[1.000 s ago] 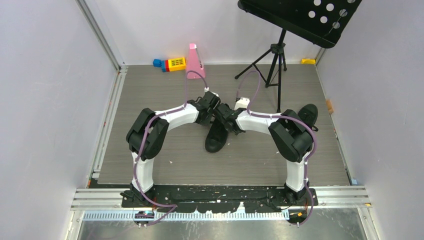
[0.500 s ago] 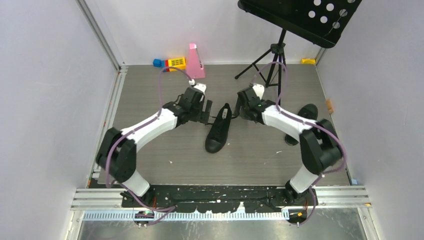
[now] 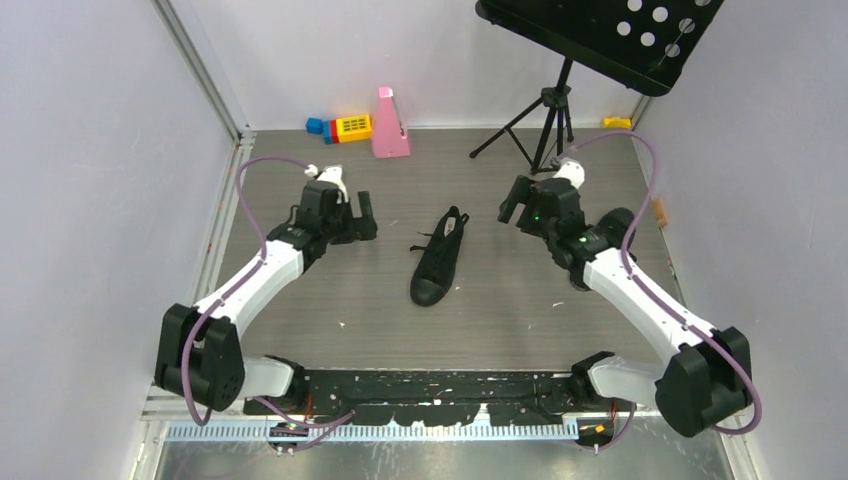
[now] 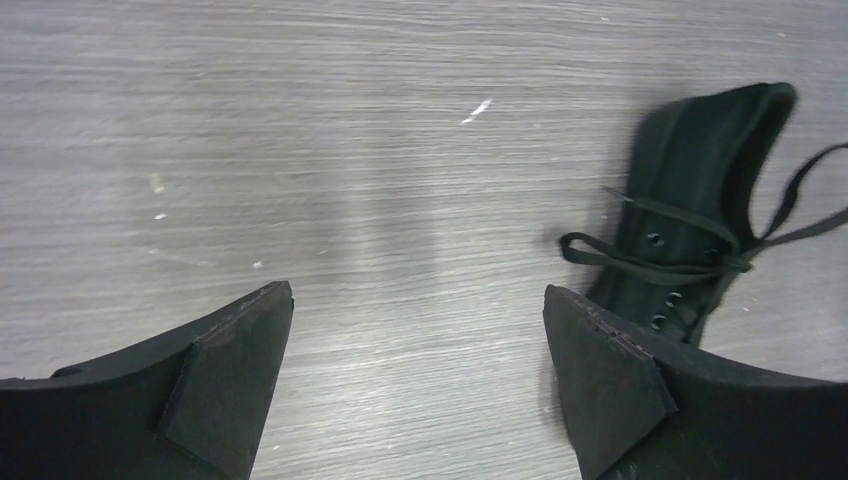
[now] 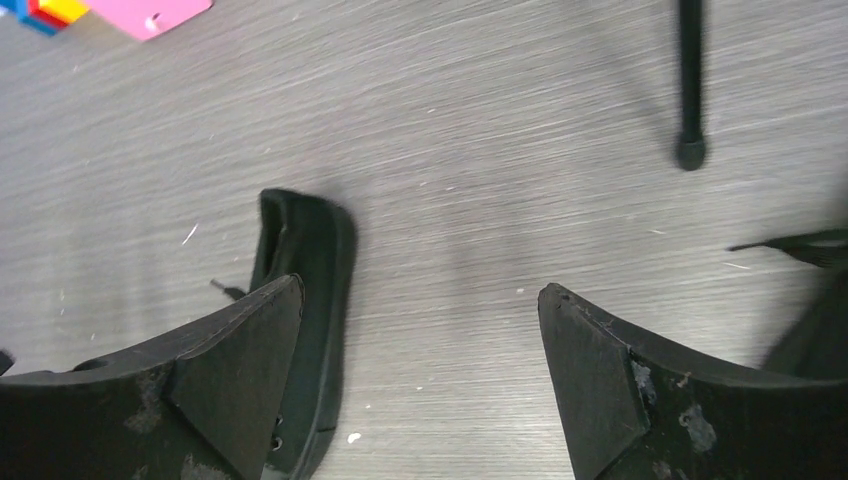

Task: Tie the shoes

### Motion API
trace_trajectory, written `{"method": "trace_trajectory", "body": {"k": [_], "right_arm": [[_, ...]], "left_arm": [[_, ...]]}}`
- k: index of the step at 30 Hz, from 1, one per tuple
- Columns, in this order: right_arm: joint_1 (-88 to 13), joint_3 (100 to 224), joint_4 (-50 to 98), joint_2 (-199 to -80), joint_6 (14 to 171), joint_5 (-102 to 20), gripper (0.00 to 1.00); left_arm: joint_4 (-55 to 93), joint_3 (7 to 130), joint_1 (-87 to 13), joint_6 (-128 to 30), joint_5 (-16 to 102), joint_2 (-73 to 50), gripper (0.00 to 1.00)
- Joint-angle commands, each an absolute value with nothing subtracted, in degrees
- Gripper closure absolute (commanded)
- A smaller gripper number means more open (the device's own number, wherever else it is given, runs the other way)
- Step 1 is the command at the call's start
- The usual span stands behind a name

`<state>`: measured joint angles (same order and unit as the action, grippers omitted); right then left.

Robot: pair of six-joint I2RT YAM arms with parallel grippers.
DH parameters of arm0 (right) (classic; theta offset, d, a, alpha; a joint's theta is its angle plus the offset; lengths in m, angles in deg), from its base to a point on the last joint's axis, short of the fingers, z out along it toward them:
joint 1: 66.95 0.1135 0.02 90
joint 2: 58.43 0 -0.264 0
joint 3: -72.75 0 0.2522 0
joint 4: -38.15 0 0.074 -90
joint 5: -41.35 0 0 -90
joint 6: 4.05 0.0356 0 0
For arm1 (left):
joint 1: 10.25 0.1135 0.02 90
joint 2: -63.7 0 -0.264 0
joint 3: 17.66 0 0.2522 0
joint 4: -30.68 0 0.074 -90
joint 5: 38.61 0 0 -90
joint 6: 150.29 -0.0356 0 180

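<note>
One black shoe [image 3: 438, 262] lies on the grey floor in the middle, toe toward the arm bases, with its thin laces [image 3: 424, 240] crossed over the tongue and loose ends trailing left. My left gripper [image 3: 367, 218] hovers open to its left, clear of it. In the left wrist view the shoe [image 4: 700, 225] and its laces [image 4: 640, 262] sit beyond my right-hand finger, and my left gripper [image 4: 417, 292] holds nothing. My right gripper [image 3: 511, 204] is open to the shoe's right. The right wrist view shows my right gripper [image 5: 420, 288] empty, with the shoe's heel [image 5: 312, 262] behind the left finger.
A second black shoe [image 3: 619, 223] lies at the right, partly behind the right arm. A black tripod music stand [image 3: 548, 130] stands at the back right, one foot [image 5: 690, 152] ahead of my right gripper. A pink wedge [image 3: 388, 125] and coloured blocks [image 3: 342, 127] sit by the back wall.
Both grippers were shut over the shoe's lacing a second ago. They have opened, let go, and swung outward, left arm to the left and right arm to the right.
</note>
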<state>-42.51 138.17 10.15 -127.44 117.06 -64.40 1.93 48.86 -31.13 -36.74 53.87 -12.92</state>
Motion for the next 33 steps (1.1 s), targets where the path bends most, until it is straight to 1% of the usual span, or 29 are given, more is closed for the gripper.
{"method": "trace_trajectory", "body": {"k": [1, 3, 6, 9, 13, 17, 20, 22, 24, 25, 27, 29, 30, 32, 33], "right_arm": [[-46.7, 135.9, 13.2, -121.7, 115.5, -66.8, 0.07], [-48.0, 133.6, 15.4, -119.7, 115.6, -70.1, 0.07], [-49.1, 128.9, 21.5, -117.5, 116.5, -74.3, 0.07], [-50.1, 124.7, 29.7, -117.1, 115.7, -76.1, 0.08], [-50.3, 119.5, 40.2, -117.5, 109.5, -75.4, 0.08], [-50.8, 118.6, 43.2, -121.3, 104.7, -76.2, 0.07], [-53.3, 118.8, 45.7, -126.2, 101.8, -76.9, 0.07], [-57.6, 115.6, 51.8, -128.1, 102.5, -76.8, 0.07], [-62.2, 110.7, 61.0, -129.6, 102.1, -72.8, 0.06], [-63.6, 109.9, 62.7, -130.2, 101.3, -70.2, 0.06], [-64.3, 110.9, 61.7, -131.1, 97.4, -64.6, 0.05], [-64.9, 112.0, 62.1, -132.5, 95.7, -64.1, 0.05], [-65.4, 112.3, 62.7, -133.0, 96.0, -63.9, 0.05], [-66.1, 112.5, 63.5, -134.1, 95.1, -62.6, 0.04], [-67.8, 112.8, 63.5, -134.7, 94.3, -62.2, 0.04]], "left_arm": [[8.3, 44.7, -27.6, -37.1, 57.6, -6.2, 0.00], [9.5, 42.2, -26.5, -39.2, 63.4, -3.3, 0.00], [13.7, 38.1, -24.5, -42.5, 68.0, 0.7, 0.00], [16.6, 34.8, -22.9, -44.4, 69.7, 3.5, 0.00], [23.8, 30.0, -22.2, -50.4, 74.3, 4.6, 0.00], [33.5, 23.7, -21.6, -55.1, 76.4, 5.2, 0.00], [40.9, 18.7, -20.3, -55.9, 75.7, 4.9, 0.00], [44.2, 16.9, -19.0, -56.8, 74.2, 3.5, 0.00], [46.7, 16.3, -17.9, -57.0, 73.8, 0.4, 0.00], [48.3, 16.2, -17.0, -56.6, 73.2, -1.5, 0.00], [53.8, 15.5, -13.9, -54.1, 70.0, -6.0, 0.00], [59.1, 15.2, -11.4, -52.6, 67.1, -11.6, 0.01], [60.7, 15.6, -10.7, -52.4, 65.8, -13.2, 0.03], [58.6, 17.2, -10.5, -52.9, 63.2, -13.8, 0.03], [61.1, 16.4, -10.5, -52.8, 63.2, -14.7, 0.03]]}}
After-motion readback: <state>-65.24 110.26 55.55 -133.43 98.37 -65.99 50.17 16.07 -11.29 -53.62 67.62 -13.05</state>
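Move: The tied black shoe lies some 25 cm to the left hand's right, about 3 cm nearer the base and 11 cm below it. From the right hand, the tied black shoe is about 26 cm to the left, 3 cm back and 15 cm lower. On its other side, the second shoe lies roughly 20 cm right, 2 cm back and 15 cm below, and the tripod foot about 8 cm right, 7 cm farther out and 18 cm below. Outwards, away from the tied black shoe, both empty hands swing with fingers kept wide open: the left about 18 cm to the left, first rising slightly, then sinking; the right some 16 cm to the right, towards the second shoe, sinking about 9 cm, mostly late. Both wrists tip upwards and yaw outwards, left counter-clockwise, right clockwise, rolling their inner sides down and outer sides up. ##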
